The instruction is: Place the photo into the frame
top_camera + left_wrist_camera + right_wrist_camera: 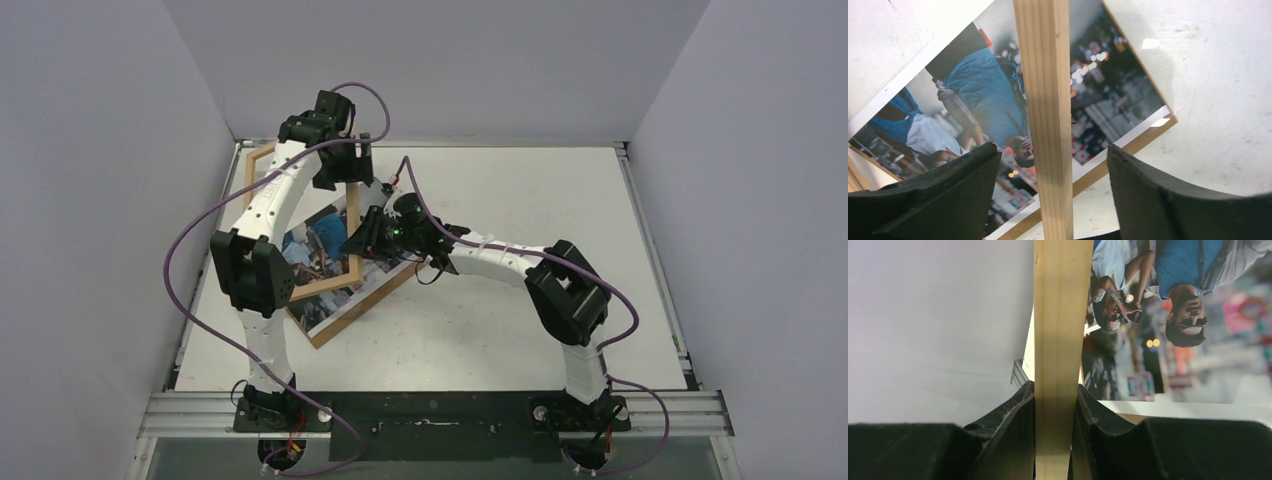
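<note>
The frame [325, 285] of pale wood is held tilted at the left of the table, over the photo [322, 238]. The glossy street print [983, 95] lies on a brown backing board [352, 322]. My right gripper [362, 240] is shut on the frame's right bar [1060, 315], both pads pressed against the wood [1055, 395]. My left gripper [350, 178] is higher on the same bar. It stands open around the bar [1048, 100], with gaps on both sides of its fingers [963, 185]. The photo [1173, 300] shows beyond the bar.
White walls close in the table [520, 300] on three sides. Purple cables [190, 240] loop from both arms. A metal rail [440, 412] runs along the near edge. The backing board's edge [1148, 137] lies on the white tabletop.
</note>
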You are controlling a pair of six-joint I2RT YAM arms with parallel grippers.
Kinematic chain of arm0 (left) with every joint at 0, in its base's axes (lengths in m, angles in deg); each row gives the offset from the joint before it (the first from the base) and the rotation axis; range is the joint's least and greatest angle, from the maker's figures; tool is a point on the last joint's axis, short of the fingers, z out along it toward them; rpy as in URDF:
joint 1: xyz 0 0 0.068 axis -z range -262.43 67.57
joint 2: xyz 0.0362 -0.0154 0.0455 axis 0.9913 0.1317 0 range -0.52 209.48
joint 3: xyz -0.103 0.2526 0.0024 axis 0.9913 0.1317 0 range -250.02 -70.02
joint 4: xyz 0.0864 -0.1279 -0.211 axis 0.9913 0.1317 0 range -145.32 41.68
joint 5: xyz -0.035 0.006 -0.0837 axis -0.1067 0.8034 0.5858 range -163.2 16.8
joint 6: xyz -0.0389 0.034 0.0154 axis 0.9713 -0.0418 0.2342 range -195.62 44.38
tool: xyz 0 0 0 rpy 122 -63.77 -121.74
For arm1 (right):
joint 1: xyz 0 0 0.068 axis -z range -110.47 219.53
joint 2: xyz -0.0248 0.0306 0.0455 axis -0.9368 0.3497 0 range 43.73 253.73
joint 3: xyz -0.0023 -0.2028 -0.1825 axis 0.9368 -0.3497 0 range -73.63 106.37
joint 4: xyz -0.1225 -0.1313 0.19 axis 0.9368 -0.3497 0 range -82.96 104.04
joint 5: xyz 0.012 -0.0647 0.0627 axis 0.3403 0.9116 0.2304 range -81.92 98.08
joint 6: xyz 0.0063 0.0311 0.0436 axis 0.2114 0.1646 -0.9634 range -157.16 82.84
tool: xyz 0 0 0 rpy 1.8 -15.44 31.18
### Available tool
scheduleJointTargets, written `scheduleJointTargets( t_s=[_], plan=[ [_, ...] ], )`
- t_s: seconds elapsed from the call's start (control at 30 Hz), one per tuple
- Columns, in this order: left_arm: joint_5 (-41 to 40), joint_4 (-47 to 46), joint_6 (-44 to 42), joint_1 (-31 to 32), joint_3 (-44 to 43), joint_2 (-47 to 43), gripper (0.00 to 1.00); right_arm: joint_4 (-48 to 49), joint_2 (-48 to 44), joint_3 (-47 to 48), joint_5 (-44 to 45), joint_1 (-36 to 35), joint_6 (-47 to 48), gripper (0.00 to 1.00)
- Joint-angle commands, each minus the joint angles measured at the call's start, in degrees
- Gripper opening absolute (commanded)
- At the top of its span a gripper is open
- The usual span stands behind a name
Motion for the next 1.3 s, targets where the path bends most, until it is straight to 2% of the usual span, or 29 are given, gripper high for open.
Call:
scheduleJointTargets(
  t_s=[0.0,0.03,0.1,0.37,0.5,0.6,0.7,0.77,0.97,1.1,1.27],
  plan=[
    [2.3,-2.2,-0.1,-1.7,-5.7,-7.7,0.82,-1.4,-7.8,3.2,-1.1,-0.5,13.7,0.00],
    [3.2,-1.6,-0.4,-2.1,-6.5,-8.4,0.91,-2.2,-8.5,3.4,-2.2,-0.3,14.6,0.00],
    [4.5,-1.1,-1.4,-2.6,-7.7,-10.0,0.97,-4.2,-9.9,3.6,-4.0,0.0,16.4,0.00],
    [12.2,-0.7,-5.0,-2.9,-8.3,-16.5,0.97,-10.9,-14.0,0.4,-15.6,6.4,23.4,0.00],
    [14.6,-1.2,-6.4,-2.9,-5.7,-19.3,0.97,-19.0,-15.3,-0.9,-22.0,10.8,31.0,0.00],
    [14.5,-1.8,-6.9,-2.8,-2.7,-20.2,0.97,-30.3,-15.0,-0.1,-27.5,14.1,41.2,0.00],
    [12.6,-2.0,-6.3,-2.9,-0.3,-20.4,0.97,-41.0,-14.4,0.5,-29.2,16.8,50.5,0.00],
    [9.5,-2.8,-3.7,-2.8,2.4,-20.5,0.97,-43.4,-14.8,-0.5,-29.2,18.3,52.6,0.00],
    [4.3,-6.5,1.9,-3.4,11.8,-20.9,0.97,-39.9,-18.2,-4.4,-28.5,20.0,49.8,0.00],
    [1.5,-7.2,4.2,-5.0,12.4,-20.6,0.97,-36.0,-21.4,-4.6,-29.0,19.9,43.6,0.00],
    [2.0,-10.0,4.8,-6.9,12.3,-22.6,0.97,-32.9,-26.5,-1.7,-28.5,20.5,35.1,0.00]
  ],
)
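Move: The right hand already pinches the frame's right-hand bar, tipped up. The frame's middle lies about 12 cm to its left, 4 cm ahead and 6 cm lower. The photo's middle is some 4 cm left, 1 cm ahead and 13 cm below, with the backing board under it, 2 cm left and 1 cm back of that hand. From the left hand, the frame's middle is about 8 cm back and 10 cm left, the photo's 12 cm back and 2 cm left. Keeping its pinch on the bar, the right hand lifts the frame about 5 cm, carries it some 18 cm to the right and a little back, sinks, then rises slightly, turning about 20 degrees counter-clockwise. The left fingers finish opening and come free of the bar; that hand rises some 17 cm, drawing back about 5 cm, then sinks about 10 cm and edges left. ##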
